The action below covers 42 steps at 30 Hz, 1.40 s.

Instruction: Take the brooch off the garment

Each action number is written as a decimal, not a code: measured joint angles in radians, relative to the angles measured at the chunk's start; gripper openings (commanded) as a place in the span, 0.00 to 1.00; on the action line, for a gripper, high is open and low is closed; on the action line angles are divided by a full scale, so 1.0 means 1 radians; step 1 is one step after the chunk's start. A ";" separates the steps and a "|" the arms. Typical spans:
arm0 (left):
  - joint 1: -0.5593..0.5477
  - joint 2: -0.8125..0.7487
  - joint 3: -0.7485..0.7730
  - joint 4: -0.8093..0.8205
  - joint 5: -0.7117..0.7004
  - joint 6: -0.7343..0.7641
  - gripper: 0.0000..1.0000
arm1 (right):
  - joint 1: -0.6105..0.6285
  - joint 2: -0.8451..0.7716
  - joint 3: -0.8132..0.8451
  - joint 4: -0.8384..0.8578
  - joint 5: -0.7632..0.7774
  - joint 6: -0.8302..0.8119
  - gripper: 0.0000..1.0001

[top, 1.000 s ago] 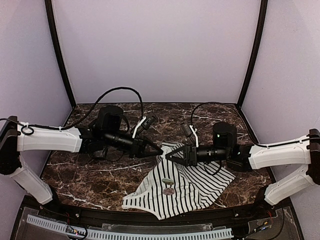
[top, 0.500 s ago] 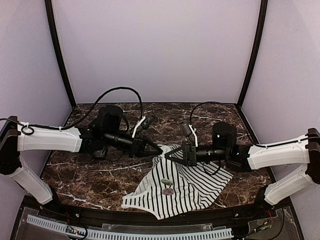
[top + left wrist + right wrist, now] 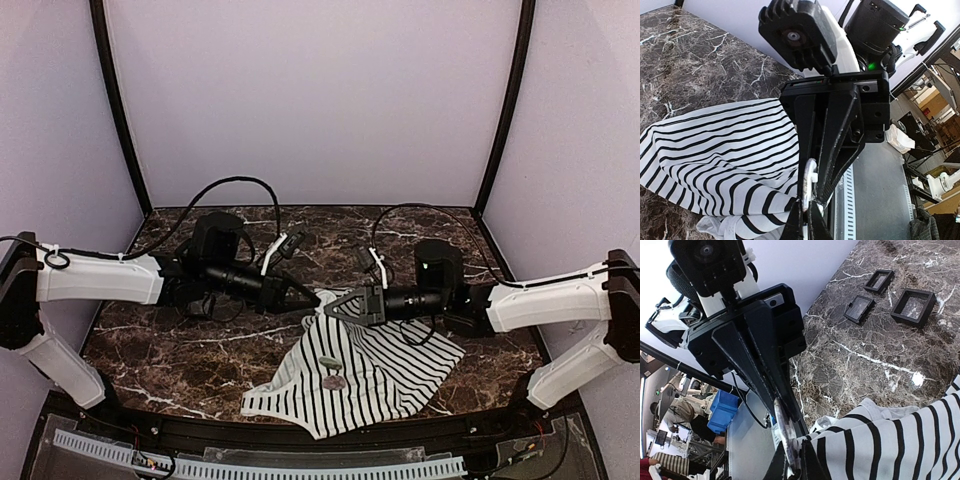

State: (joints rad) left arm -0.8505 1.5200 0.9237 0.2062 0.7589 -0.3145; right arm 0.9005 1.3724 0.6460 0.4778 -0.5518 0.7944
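The garment [image 3: 370,365], white with black stripes, lies on the marble table with its upper corner lifted between my two grippers. My left gripper [image 3: 316,298] is shut on that bunched corner [image 3: 715,145] right beside the brooch. The brooch [image 3: 811,177] is a thin pale disc seen edge-on. In the right wrist view the brooch [image 3: 784,432] runs down between my right gripper's [image 3: 793,444] fingers, which are shut on it. The striped fabric [image 3: 900,440] hangs just right of those fingers. The two grippers meet tip to tip [image 3: 322,311].
Two small oval pieces [image 3: 330,361] [image 3: 337,381] sit on the flat part of the garment. Three small black boxes [image 3: 879,281] [image 3: 859,308] [image 3: 912,306] stand on the marble behind the left arm. Cables loop above both wrists. Purple walls enclose the table [image 3: 180,350].
My right gripper has closed its jaws on the brooch and slid slightly left toward the left gripper. The garment's upper corner shifted a little left with it.
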 measured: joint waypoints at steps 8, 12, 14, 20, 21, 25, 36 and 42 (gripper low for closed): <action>-0.005 0.000 -0.008 0.003 -0.030 0.005 0.01 | -0.025 0.021 0.004 0.008 -0.037 0.124 0.04; -0.018 0.000 -0.008 -0.010 -0.065 0.026 0.01 | -0.037 0.035 0.005 0.006 -0.061 0.174 0.05; -0.025 0.000 -0.008 -0.027 -0.084 0.040 0.01 | -0.042 0.048 0.010 -0.004 -0.079 0.189 0.06; -0.053 0.000 -0.008 -0.093 -0.151 0.093 0.01 | -0.047 0.091 0.024 -0.039 -0.114 0.209 0.09; -0.056 0.000 -0.008 -0.101 -0.158 0.098 0.01 | -0.047 0.098 0.027 -0.047 -0.119 0.209 0.11; -0.064 0.000 -0.007 -0.114 -0.175 0.106 0.01 | -0.049 0.109 0.039 -0.079 -0.127 0.192 0.18; -0.058 0.020 0.066 -0.163 -0.151 0.093 0.01 | -0.071 0.024 0.062 -0.158 -0.085 0.045 0.65; -0.055 0.053 0.093 -0.229 -0.163 0.097 0.01 | -0.063 -0.076 0.065 -0.229 -0.025 -0.053 0.81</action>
State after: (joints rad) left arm -0.9058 1.5734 1.0168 -0.0223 0.5961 -0.2173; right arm 0.8379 1.2964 0.7113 0.2489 -0.5770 0.7418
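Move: The worked brooch stands edge-on between the two fingertips: its middle is about 1 cm right of the left hand point and 1 cm left of the right one, level in depth and about 1 cm up. On the cloth hanging below, the green brooch lies some 5 cm nearer the base and 7 cm lower than either hand, about 2 cm right of the left one. The pink brooch is 3 cm farther back than the green and 3 cm lower. The brooch, pinched from both sides at first, goes down with the two hands by 3 to 4 cm while the right wrist rolls about its fingers by nearly 20 degrees, front side down. Then the right fingers open wide, let go and back off up some 5 cm and 2 cm to the right, rolling back. The left keeps its pinch, bobbing up briefly and sinking again, fingers tipping down about 10 degrees. ##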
